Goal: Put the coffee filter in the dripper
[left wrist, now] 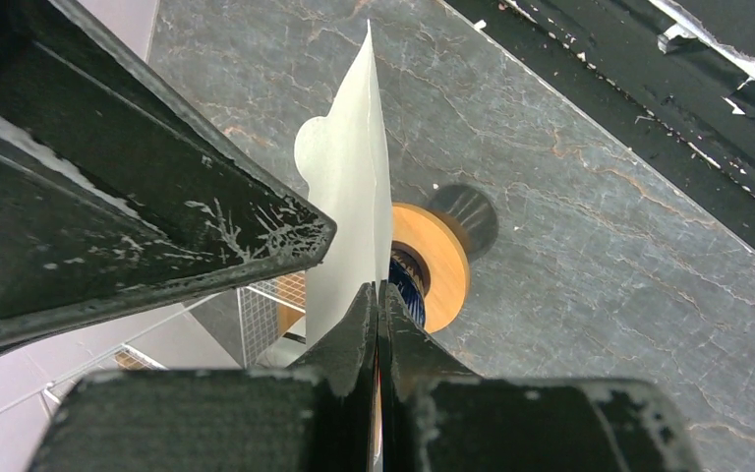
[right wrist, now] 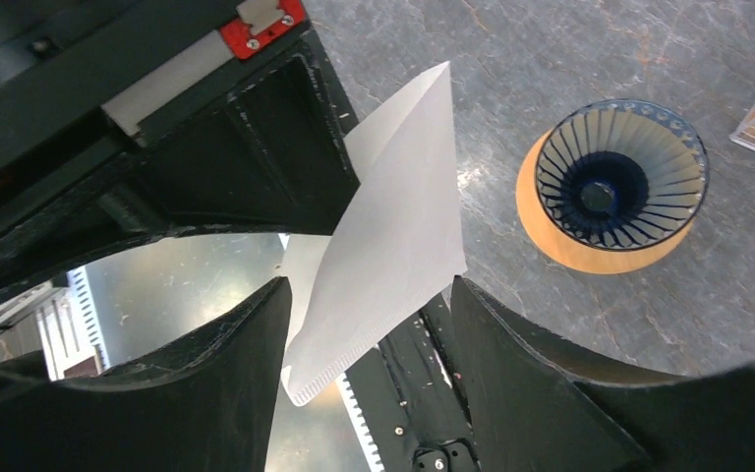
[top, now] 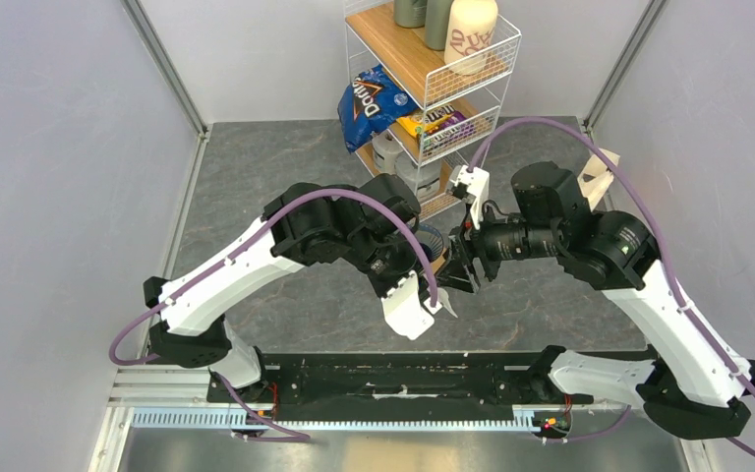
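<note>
The coffee filter (right wrist: 393,236) is a flat white paper fan held in the air, edge-on in the left wrist view (left wrist: 349,197). My left gripper (left wrist: 381,295) is shut on its lower edge, and it shows as the dark body at the upper left of the right wrist view (right wrist: 339,187). My right gripper (right wrist: 369,285) is open, with its fingers straddling the filter's ribbed seam end. The dripper (right wrist: 619,172), a dark blue ribbed cone, stands upright and empty in a tan wooden ring (right wrist: 551,246) on the table. Both grippers meet just in front of the dripper (top: 432,239).
A wire shelf rack (top: 433,79) with a blue chip bag (top: 369,98), snacks and a cream canister (top: 470,34) stands at the back. A pale object (top: 600,177) sits behind the right arm. A black rail (top: 403,379) runs along the near edge. Grey walls close both sides.
</note>
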You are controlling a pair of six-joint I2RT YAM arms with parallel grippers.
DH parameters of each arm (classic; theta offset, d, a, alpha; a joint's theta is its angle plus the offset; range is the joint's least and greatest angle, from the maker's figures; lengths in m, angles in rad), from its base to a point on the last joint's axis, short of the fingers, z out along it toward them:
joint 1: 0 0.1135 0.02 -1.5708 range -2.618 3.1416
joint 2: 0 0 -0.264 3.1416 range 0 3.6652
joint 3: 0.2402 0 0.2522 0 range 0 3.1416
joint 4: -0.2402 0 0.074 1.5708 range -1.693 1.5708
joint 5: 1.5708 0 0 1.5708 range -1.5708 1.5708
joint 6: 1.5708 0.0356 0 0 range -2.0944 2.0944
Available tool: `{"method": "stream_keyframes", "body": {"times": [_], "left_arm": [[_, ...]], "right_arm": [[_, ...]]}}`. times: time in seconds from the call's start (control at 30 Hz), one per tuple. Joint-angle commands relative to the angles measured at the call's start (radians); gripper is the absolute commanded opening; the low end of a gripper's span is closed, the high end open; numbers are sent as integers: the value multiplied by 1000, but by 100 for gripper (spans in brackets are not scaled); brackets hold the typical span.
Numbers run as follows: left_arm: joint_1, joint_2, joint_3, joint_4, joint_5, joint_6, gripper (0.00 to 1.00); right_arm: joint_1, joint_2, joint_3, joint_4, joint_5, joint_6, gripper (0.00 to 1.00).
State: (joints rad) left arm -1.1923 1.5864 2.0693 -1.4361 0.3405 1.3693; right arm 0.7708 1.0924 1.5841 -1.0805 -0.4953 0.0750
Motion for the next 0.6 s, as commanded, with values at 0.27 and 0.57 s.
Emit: {"method": "stream_keyframes", "body": {"times": [0.27,0.57], "left_arm": [[13,13,38,30,-10,-44,2],[20,21,43,30,-19,-30,2]], "right_arm": [[64,51,22,-19,256,-66,47],[84,92,17,-10,252,-21,49]]}}
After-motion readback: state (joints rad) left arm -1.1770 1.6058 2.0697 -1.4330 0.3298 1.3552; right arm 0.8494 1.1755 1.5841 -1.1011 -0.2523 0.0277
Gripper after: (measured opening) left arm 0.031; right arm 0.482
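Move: The coffee filter hangs from the left gripper's shut tips, its middle about 4 cm to that hand's right, level ahead, and 4 cm lower. From the open right gripper the filter lies roughly 4 cm to the left, 1 cm back and 3 cm below. The dripper stands about 11 cm ahead of the right hand, 7 cm left and 19 cm below, with the carafe directly under it, some 28 cm below the hand. Bring the right gripper down and forward at the filter, about 3 cm each way, tipping its fingers some 10 degrees further down and narrowing them to about half open, one finger on the near side of the paper and the other beyond it. Keep the left gripper shut on the filter's edge, easing only about a centimetre forward and down. ##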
